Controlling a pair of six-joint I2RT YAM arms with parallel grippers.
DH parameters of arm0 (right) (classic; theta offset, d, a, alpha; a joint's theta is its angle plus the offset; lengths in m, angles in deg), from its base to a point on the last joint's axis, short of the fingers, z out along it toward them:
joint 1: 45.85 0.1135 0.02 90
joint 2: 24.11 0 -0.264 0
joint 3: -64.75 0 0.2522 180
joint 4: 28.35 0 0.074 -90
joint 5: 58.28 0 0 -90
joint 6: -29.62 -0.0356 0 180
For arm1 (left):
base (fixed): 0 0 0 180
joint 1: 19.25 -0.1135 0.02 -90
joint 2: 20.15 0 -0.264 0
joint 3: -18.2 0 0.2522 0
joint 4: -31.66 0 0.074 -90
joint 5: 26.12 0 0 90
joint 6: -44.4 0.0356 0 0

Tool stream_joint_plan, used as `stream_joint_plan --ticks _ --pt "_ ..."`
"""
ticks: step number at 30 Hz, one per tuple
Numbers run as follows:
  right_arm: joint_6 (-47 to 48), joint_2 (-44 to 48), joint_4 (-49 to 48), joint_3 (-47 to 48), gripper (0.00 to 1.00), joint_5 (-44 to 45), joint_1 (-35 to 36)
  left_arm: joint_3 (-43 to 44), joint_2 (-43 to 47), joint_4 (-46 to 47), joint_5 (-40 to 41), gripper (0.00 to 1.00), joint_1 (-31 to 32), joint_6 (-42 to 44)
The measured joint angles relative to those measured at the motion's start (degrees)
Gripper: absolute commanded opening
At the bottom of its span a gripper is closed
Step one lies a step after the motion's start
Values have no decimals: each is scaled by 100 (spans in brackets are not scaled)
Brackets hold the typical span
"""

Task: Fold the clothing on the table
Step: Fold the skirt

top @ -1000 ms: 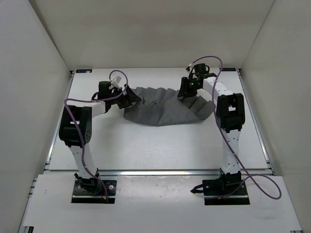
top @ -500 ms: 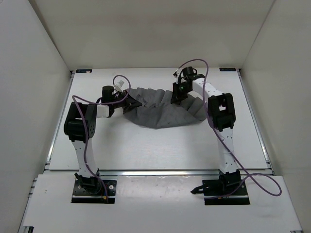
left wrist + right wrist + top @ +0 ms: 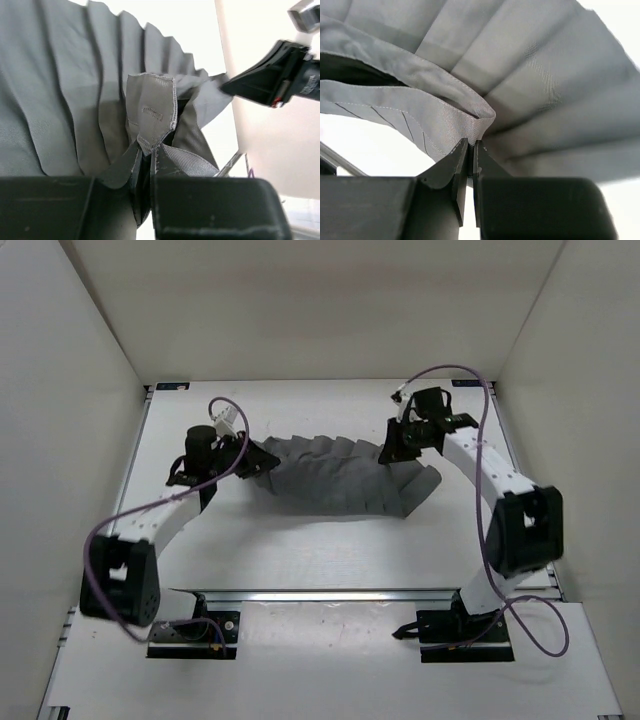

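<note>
The clothing (image 3: 335,480) is a grey pleated garment spread in a fan across the middle of the white table (image 3: 300,540). My left gripper (image 3: 262,458) is shut on the clothing at its left end. The left wrist view shows the stitched waistband tab (image 3: 152,112) pinched between the left gripper's (image 3: 146,150) fingertips. My right gripper (image 3: 392,450) is shut on the clothing at its upper right edge. In the right wrist view the folded hem (image 3: 470,117) rises from the tips of that gripper (image 3: 470,145). The held edges sit lifted off the table.
White walls (image 3: 60,390) enclose the table on three sides. A metal rail (image 3: 330,595) runs along the near edge in front of the arm bases. Purple cables (image 3: 480,440) loop over both arms.
Both grippers closed on the clothing's edges. Both arms then rose, lifting the held edges off the table.
</note>
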Motion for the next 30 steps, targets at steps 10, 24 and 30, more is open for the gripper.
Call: stream_joint_plan --ticks 10,24,30 --pt "-404 2575 142 -1770 0 120 179 -1193 2315 -1528 745 0 702 164" --pt "-490 -575 330 817 44 750 129 -601 789 -1932 2022 66 107 -20" --pt "-732 -173 310 243 56 1172 -173 -605 1235 -1904 2192 69 -17 20"
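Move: Both grippers still pinch the skirt's raised waistband corners. The left corner is to be laid some 5 cm back, 6 cm left and 13 cm below the left gripper; the left end of the pleated hem lies about 8 cm ahead, 4 cm right and 13 cm lower. The right corner's spot is about 2 cm ahead and 11 cm straight below the right gripper, with the loose pleat corner roughly 15 cm to the right, level front to back, and 11 cm lower. Swing both grippers back together about 10 cm with the waistband still pinched, the right one also rising. Then reverse: bring the left gripper forward, left and down to its spot, turning it counter-clockwise about 20 degrees, and the right one forward some 12 cm and down. Open both on the way down to let go of the cloth, ending with the left lifting slightly and the right drifting right. ##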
